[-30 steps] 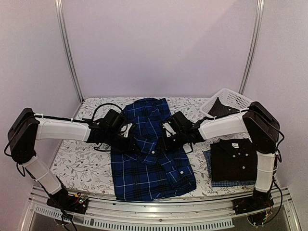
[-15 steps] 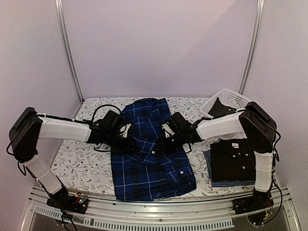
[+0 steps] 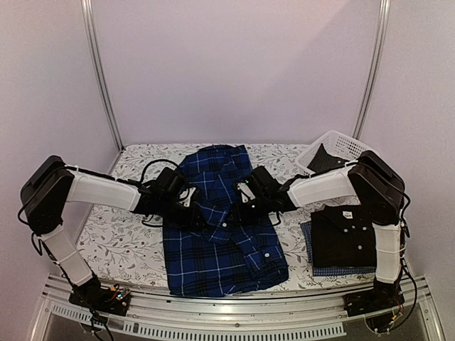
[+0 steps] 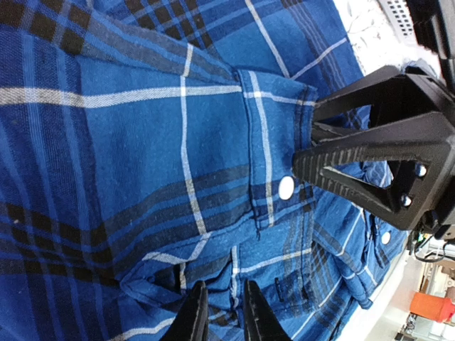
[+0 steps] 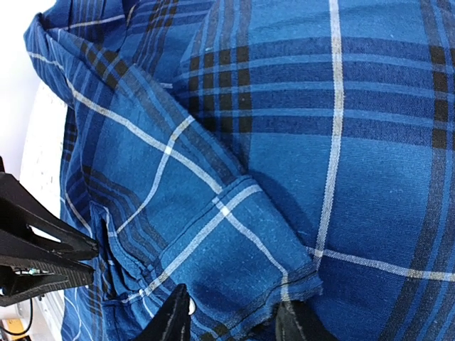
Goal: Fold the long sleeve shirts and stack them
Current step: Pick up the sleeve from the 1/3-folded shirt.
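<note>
The dark blue plaid shirt lies spread in the middle of the table. My left gripper sits on its left half, and in the left wrist view the gripper is slightly open just over the plaid cloth. My right gripper faces it from the right. In the right wrist view that gripper is open, its fingers straddling a sleeve cuff. The plain black shirt lies folded at the right, on top of the fine blue check shirt.
A white lattice basket stands at the back right with a dark cloth in it. The floral table cover shows bare left of the plaid shirt. The metal rail runs along the near edge.
The right jaws have narrowed around the sleeve cuff. Both arms have crept slightly inward over the plaid shirt. The left jaws look unchanged.
</note>
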You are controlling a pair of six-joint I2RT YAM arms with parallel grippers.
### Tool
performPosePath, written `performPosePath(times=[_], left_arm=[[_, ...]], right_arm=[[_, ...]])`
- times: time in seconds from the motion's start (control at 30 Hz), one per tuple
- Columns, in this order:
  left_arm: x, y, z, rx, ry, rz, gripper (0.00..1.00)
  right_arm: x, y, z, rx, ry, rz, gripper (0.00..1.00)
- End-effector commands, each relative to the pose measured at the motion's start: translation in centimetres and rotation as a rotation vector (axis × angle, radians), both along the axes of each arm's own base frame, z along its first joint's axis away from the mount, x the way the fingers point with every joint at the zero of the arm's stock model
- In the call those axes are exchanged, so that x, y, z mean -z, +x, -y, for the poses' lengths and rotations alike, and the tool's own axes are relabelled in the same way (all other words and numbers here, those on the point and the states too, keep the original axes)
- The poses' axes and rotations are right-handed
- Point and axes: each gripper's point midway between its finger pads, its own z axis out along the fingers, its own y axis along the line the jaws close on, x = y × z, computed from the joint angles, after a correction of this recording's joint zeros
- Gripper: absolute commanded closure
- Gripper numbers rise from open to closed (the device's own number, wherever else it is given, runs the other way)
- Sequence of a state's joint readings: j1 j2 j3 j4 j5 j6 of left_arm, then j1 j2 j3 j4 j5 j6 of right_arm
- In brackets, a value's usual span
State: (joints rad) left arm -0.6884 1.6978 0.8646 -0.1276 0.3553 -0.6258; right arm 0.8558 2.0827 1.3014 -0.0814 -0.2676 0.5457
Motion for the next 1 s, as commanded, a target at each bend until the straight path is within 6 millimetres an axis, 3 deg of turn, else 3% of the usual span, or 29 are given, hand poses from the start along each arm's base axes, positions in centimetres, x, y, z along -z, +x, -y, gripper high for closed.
performPosePath(times=[0.0, 0.17, 0.5, 0.63, 0.8, 0.97], left_arm=[[1.1, 0.1, -0.4, -0.012, 0.001, -0.018, 0.82], [1.6, 0.0, -0.4, -0.012, 0.008, -0.03, 0.82], [1.6, 0.0, -0.5, -0.015, 0.011, -0.032, 0.83], [0.6, 0.2, -0.6, -0.019, 0.009, -0.01, 0.82], [-1.3, 0.6, -1.0, -0.035, 0.003, 0.021, 0.83], [-4.7, 1.9, -2.7, -0.108, 0.008, 0.095, 0.83]], right_arm=[[0.2, 0.3, 0.8, 0.051, 0.044, -0.033, 0.63], [-1.6, 0.6, 0.5, 0.065, 0.146, -0.046, 0.67], [-0.3, 1.1, 1.5, 0.146, 0.13, -0.081, 0.73], [-0.2, 1.5, 1.2, 0.149, 0.133, -0.073, 0.81], [-1.6, 2.1, 0.9, 0.153, 0.152, -0.039, 0.99], [-4.7, 2.6, 0.7, 0.139, 0.157, 0.034, 1.0]])
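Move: The end edge of the upper sleeve's cuff lies practically at the right hand's half-open fingertips, the cuff's middle some 2 cm to the left, 1 cm back and 1 cm lower. The cuff's white button is about 3 cm left and 3 cm back of that hand, and the other sleeve's cuff roughly 10 cm to its right and 11 cm back, a couple of centimetres lower. From the left hand the upper cuff is about 6 cm right, 3 cm ahead and 2 cm below. The right hand closes from not quite half open to fully shut on the end edge of the upper cuff, forward of its button, pinching it while the hand slides about 1.5 cm right and 1 cm forward, turns a little clockwise and rolls its left side up by 5 degrees or so. The left hand, fingers kept nearly shut, dips about 1.5 cm towards the sleeve beside the cuff, waits there, then lifts some 2.5 cm and begins to drift right. ##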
